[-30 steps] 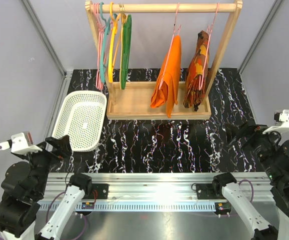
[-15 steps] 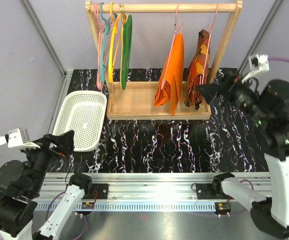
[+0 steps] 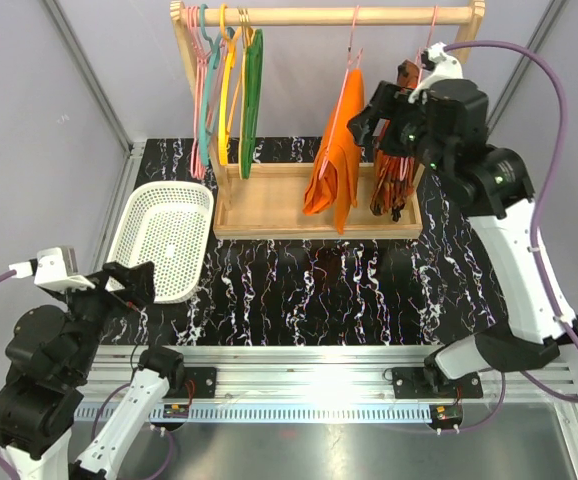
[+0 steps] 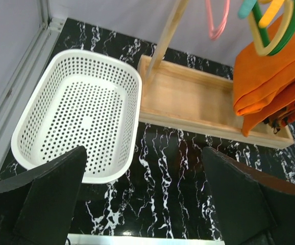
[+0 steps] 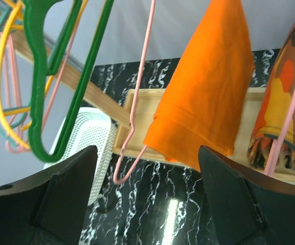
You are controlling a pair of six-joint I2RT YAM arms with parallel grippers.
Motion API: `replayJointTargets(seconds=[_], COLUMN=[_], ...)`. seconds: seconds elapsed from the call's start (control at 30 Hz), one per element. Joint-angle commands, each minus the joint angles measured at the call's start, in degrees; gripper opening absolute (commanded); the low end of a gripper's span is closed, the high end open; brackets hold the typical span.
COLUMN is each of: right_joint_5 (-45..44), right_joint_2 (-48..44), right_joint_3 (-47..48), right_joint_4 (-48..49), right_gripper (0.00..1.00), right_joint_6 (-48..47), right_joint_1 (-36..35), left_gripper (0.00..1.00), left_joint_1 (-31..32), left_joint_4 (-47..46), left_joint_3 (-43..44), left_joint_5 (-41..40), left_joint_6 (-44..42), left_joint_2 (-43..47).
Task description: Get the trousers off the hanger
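Observation:
The plain orange trousers (image 3: pixel 337 150) hang folded over a thin pink wire hanger (image 3: pixel 350 55) on the wooden rail. My right gripper (image 3: pixel 362 117) is raised to the trousers' upper right side and stands open, apart from the cloth. In the right wrist view the trousers (image 5: pixel 209 87) and the hanger's lower wire corner (image 5: pixel 132 127) lie ahead, with the right gripper (image 5: pixel 147 153) holding nothing. My left gripper (image 3: pixel 134 282) hovers well above the table at the near left, open and empty. The left wrist view has the left gripper (image 4: pixel 145 158) above the dark marbled table.
A wooden rack (image 3: pixel 314 215) carries green, yellow, teal and pink bare hangers (image 3: pixel 227 90) at its left end. A camouflage-patterned garment (image 3: pixel 397 140) hangs just right of the trousers, behind my right wrist. A white perforated basket (image 3: pixel 164 240) lies at the left.
My right arm has swung up from the right side of the table to the rack, ending beside the orange trousers. The left arm has barely shifted.

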State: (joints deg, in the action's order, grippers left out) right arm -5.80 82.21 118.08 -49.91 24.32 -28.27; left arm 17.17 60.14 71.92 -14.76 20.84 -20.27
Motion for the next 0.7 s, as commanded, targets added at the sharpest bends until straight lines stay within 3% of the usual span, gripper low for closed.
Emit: replayJointTargets(seconds=[0.0, 0.1, 0.37, 0.47, 0.67], right_joint_5=[-13.78, -17.04, -22.84, -26.88, -28.39], right_joint_2=[4.87, 8.66, 18.32, 20.35, 19.13], right_joint_3=[6.01, 7.07, 15.50, 16.39, 12.18], right_joint_4=[-3.35, -1.26, -2.90, -5.81, -5.03], right_gripper=[0.88, 0.89, 0.87, 0.81, 0.56], right_joint_6=[-2.16, -2.60, -5.41, -6.03, -8.93], right_joint_1=[-4.23, -6.09, -8.82, -8.82, -8.56], left_gripper=[0.99, 0.99, 0.99, 0.99, 0.99], left_joint_1=[-0.29, -0.29, -0.29, -0.29, 0.58], left_joint_4=[-0.90, -1.25, -0.02, -0.29, 0.06], left_joint_3=[-2.30, -3.72, -4.42, -5.12, -5.47], left_joint_5=[0.61, 3.95, 2.54, 3.51, 2.64], left_joint_6=[-2.64, -4.14, -5.11, -5.37, -5.46], left_joint_2=[-1.35, -1.52, -0.91, 0.06, 0.94])
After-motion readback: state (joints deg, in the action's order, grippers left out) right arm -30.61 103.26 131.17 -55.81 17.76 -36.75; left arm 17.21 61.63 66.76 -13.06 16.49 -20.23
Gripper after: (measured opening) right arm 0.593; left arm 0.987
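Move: The orange trousers hang on their pink hanger about 11 cm ahead of the right hand and 2 cm to its left, their middle some 8 cm lower. The patterned trousers hang about 9 cm to the right of that hand and 13 cm ahead, and the green hanger about 16 cm to its left and 12 cm ahead. From the left hand the orange trousers are some 30 cm ahead, 35 cm to the right and about level. The orange trousers' near edge is taken between the right hand's fingers: the hand reaches forward and down, about 7 cm each, drifting left and then slightly back right. It rolls its left side down some 20 degrees and turns a little clockwise while the wide-open fingers start closing, to just over half open. Beside the basket the left hand, open and empty, sinks about 4 cm. ##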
